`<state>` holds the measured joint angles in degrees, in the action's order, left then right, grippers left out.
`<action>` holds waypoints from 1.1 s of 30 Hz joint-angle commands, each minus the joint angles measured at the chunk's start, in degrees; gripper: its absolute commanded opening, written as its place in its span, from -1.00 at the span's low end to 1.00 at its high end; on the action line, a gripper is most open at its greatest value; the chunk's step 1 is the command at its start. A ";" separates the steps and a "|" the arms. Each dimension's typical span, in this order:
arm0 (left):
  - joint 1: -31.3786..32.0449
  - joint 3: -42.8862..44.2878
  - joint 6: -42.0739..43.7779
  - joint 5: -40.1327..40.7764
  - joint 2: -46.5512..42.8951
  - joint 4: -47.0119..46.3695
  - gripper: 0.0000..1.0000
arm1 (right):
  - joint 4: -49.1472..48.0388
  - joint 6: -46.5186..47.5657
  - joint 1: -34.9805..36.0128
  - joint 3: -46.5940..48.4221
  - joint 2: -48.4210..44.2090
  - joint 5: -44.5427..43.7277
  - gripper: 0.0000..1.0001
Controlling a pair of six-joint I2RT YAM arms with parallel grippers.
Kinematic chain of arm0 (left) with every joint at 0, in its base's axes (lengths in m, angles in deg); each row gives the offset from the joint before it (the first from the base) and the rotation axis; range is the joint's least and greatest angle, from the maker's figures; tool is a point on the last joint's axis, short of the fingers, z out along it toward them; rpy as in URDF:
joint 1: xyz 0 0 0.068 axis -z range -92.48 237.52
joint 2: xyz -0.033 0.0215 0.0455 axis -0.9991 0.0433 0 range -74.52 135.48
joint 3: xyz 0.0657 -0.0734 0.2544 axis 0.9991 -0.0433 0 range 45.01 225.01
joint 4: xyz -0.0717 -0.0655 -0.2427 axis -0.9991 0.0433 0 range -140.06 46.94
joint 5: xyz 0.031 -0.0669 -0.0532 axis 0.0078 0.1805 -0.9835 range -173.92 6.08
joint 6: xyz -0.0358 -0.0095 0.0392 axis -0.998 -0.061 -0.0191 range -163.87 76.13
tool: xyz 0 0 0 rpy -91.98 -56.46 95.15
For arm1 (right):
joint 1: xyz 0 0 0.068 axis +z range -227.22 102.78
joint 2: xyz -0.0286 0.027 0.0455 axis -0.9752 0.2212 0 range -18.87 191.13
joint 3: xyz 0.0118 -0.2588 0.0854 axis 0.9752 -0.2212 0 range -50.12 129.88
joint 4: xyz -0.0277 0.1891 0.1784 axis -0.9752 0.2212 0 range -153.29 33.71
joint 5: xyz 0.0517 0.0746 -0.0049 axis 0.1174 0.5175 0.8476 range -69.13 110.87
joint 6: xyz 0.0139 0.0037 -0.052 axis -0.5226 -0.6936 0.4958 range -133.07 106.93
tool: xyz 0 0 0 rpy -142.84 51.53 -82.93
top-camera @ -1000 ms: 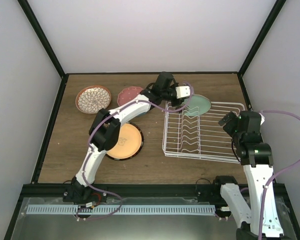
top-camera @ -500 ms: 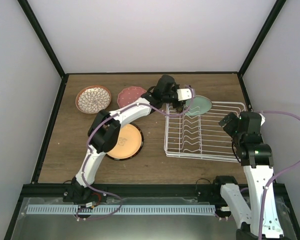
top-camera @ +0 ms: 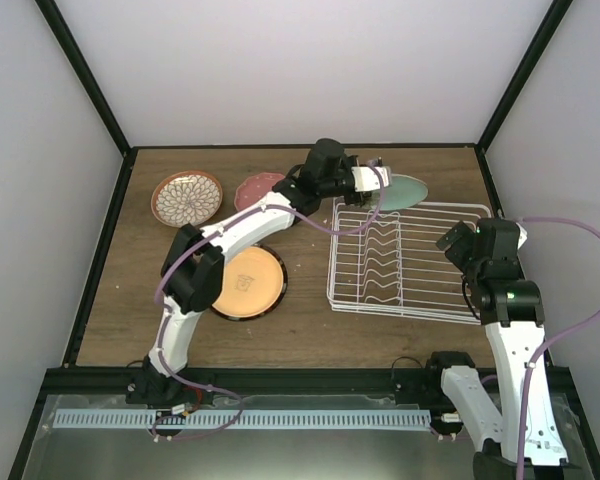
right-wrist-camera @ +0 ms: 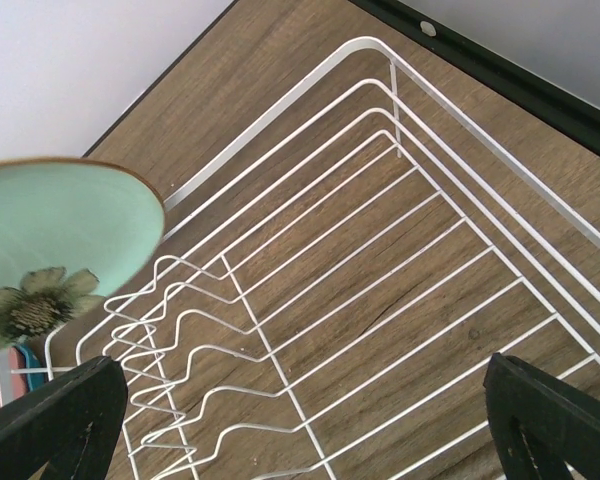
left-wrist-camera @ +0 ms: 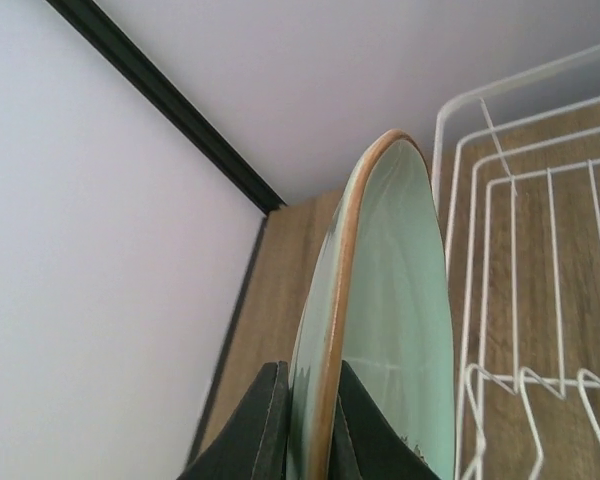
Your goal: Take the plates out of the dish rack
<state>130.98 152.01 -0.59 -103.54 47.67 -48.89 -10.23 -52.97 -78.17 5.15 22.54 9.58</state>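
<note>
My left gripper (top-camera: 377, 178) is shut on the rim of the pale green plate (top-camera: 406, 188), holding it tilted above the back left corner of the dish rack (top-camera: 400, 262). In the left wrist view the green plate (left-wrist-camera: 390, 320) stands edge-on, its tan rim pinched by my left gripper (left-wrist-camera: 315, 430). The right wrist view shows the plate's flower (right-wrist-camera: 30, 305) and the dish rack (right-wrist-camera: 380, 250) below with no plates in it. My right gripper (right-wrist-camera: 300, 420) hovers open over the rack, also seen from above as the right gripper (top-camera: 452, 243).
Three plates lie on the table left of the rack: a brown-rimmed petal-patterned plate (top-camera: 187, 197), a red-pink plate (top-camera: 257, 186) partly under the left arm, and a tan dark-rimmed plate (top-camera: 248, 283). Walls stand close behind and beside the rack.
The left gripper kept hold of the green plate and lifted it higher above the rack. The right arm barely moved.
</note>
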 commanded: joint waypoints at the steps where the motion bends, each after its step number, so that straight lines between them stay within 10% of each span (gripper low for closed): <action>1: 0.07 2.47 1.56 1.53 -6.03 -12.06 -0.92 | -1.13 -0.12 -0.29 -0.07 0.00 -0.22 1.00; 11: -5.40 5.92 -11.85 7.29 -13.56 -7.41 -0.92 | -0.97 -0.83 -0.26 0.88 -0.11 -0.19 1.00; 19: -26.32 7.83 -45.45 -0.24 -20.59 13.37 -0.92 | -1.34 -1.57 -0.28 -0.45 -1.01 0.34 1.00; 33: -45.32 -44.00 -67.90 -22.29 -45.62 22.63 -0.92 | -10.17 0.61 -0.28 -1.73 6.17 6.04 1.00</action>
<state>87.09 114.46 -60.80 -114.16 10.21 -24.70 -16.99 -53.45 -78.17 3.25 27.87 13.93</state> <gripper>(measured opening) 0.092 0.997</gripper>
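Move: The left hand holds the green plate over the rack's far left part; the rack's middle lies some 10 cm back, 14 cm right and 21 cm below. The yellow plate is about 15 cm back, 32 cm left and 24 cm down. Beyond it, the pink plate lies about 12 cm ahead and 24 cm left of the hand, the white patterned plate 12 cm ahead and 53 cm left. From the idle right hand, the yellow plate is roughly level and 50 cm left, 23 cm down. The left hand swings its green plate about 40 cm left, up then down, towards the yellow plate, rolling. ##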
